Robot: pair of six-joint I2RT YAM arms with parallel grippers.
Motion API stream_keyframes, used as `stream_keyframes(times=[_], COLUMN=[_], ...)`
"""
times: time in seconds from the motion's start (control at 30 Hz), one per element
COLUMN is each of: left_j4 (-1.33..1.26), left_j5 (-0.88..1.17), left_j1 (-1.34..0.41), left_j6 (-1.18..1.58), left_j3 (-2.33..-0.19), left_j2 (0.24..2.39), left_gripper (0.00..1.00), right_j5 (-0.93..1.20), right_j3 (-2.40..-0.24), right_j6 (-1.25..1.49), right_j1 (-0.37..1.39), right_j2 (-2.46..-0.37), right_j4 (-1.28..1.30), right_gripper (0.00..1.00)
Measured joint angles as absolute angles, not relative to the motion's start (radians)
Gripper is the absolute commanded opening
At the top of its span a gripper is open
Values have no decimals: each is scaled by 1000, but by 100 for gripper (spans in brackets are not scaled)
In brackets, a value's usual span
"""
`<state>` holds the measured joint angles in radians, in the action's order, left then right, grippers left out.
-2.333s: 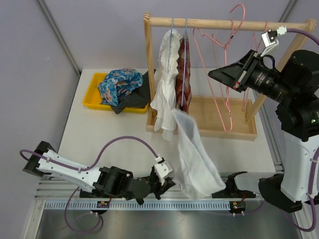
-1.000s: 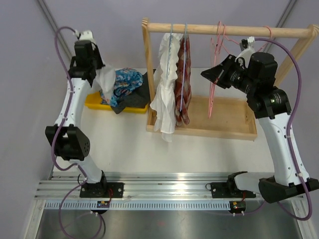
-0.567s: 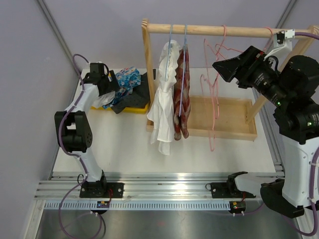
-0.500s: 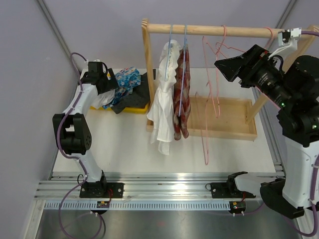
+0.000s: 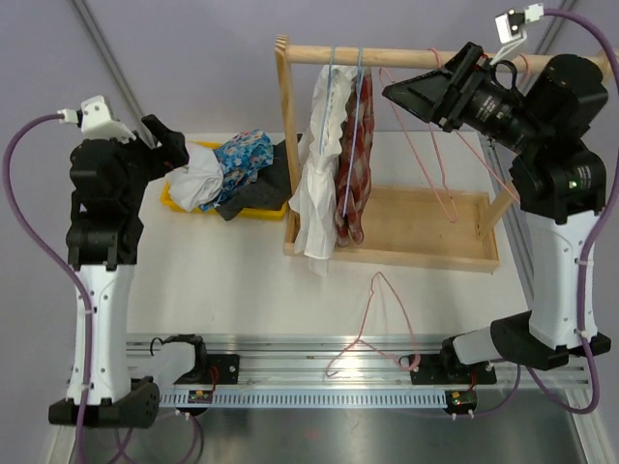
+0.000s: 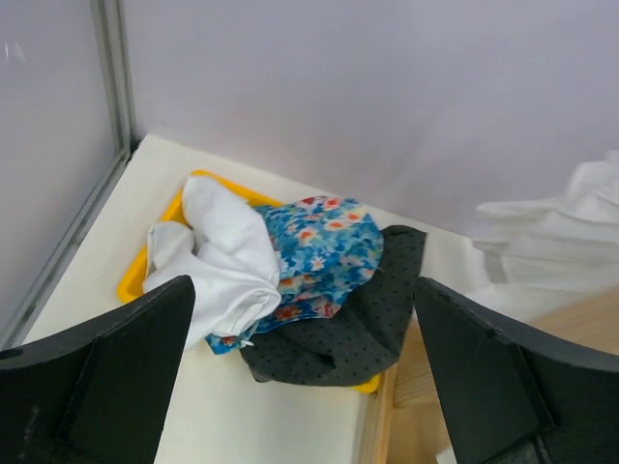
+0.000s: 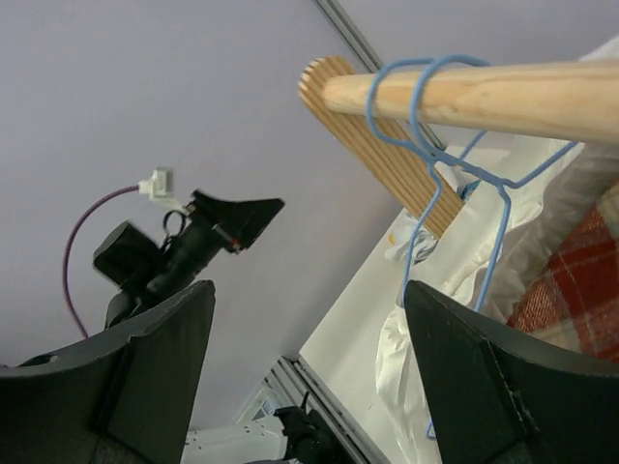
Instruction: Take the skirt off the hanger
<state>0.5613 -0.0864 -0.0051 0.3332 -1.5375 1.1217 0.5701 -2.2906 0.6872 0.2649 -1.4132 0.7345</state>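
The white skirt (image 5: 198,184) lies crumpled in the yellow tray (image 5: 166,200) at the back left; in the left wrist view the skirt (image 6: 227,261) is on the tray's left side. A bare pink hanger (image 5: 372,324) lies at the table's near edge, reaching over the base rail. My left gripper (image 5: 166,145) hovers open above and just left of the tray, and the left gripper (image 6: 305,377) has nothing between its fingers. My right gripper (image 5: 414,92) is raised beside the wooden rail (image 5: 426,55), open and empty, and in its wrist view the right gripper (image 7: 309,377) faces the rail's left end.
A blue floral cloth (image 5: 247,155) and a dark dotted cloth (image 5: 256,198) share the tray. On the rail, blue hangers (image 7: 421,126) carry a white garment (image 5: 314,184) and a red plaid one (image 5: 353,164). Another pink hanger (image 5: 435,145) hangs above the wooden rack base (image 5: 426,232).
Both grippers went from shut to open. The skirt went into the tray, and then the left arm drew back and rose. The pink hanger dropped from the right gripper to the table's near edge.
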Motion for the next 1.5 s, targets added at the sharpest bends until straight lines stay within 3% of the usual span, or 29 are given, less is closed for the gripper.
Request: stream_keyframes(times=[0.13,0.37,0.67,0.83,0.9,0.93,1.03,1.3,1.5], left_j4=[535,561,550,550,550,550,550,551,552], left_j5=[-29,-39,-112,-133,-136,-139,-147,-172,-194], left_j1=[-54,-307,-437,-467,-477,-487,-509,-543,-598], left_j6=[334,352,368,371,371,371,371,371,363], left_j3=[-1368,-931,-922,-925,-925,-925,-925,-931,-1003], left_j2=[955,798,748,752,752,752,750,750,804], left_gripper=[99,99,99,99,99,99,99,99,99], right_j5=[589,555,453,411,401,397,370,292,242], right_j3=[-2166,-1971,-1935,-1935,-1930,-1925,-1908,-1919,-2072], right_j6=[696,616,532,528,528,527,530,514,484], right_j1=[265,272,344,422,441,446,450,449,450], right_j2=[-1431,-1383,-1456,-1531,-1551,-1555,-1557,-1547,-1550], right_j4=[701,732,713,688,677,672,670,710,877], right_gripper=[86,84,81,66,46,25,4,0,0])
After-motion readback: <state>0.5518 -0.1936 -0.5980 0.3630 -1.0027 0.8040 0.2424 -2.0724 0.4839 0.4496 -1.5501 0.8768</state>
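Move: The blue hanger carrying the plaid skirt crosses the right hand's way about 10 cm ahead, 7 cm to its left and 19 cm lower, with the skirt's body some 14 cm beneath that. The white garment hangs roughly 5 cm farther left of it; an empty pink hanger is about 5 cm to its right. From the left hand, the plaid skirt is some 31 cm to the right, about level forward, 14 cm lower; the yellow basket lies 14 cm ahead, 8 cm right, 37 cm down. The right fingers shut on the plaid skirt's blue hanger after the open hand sinks some 19 cm and goes forward and left, tipping down and rolling its left side down. Keeping the pinch, the hand starts up, back and right by a few centimetres. The open, empty left hand drops, partly rises again, and swings back and right towards the skirt, turning about 25 degrees clockwise. ##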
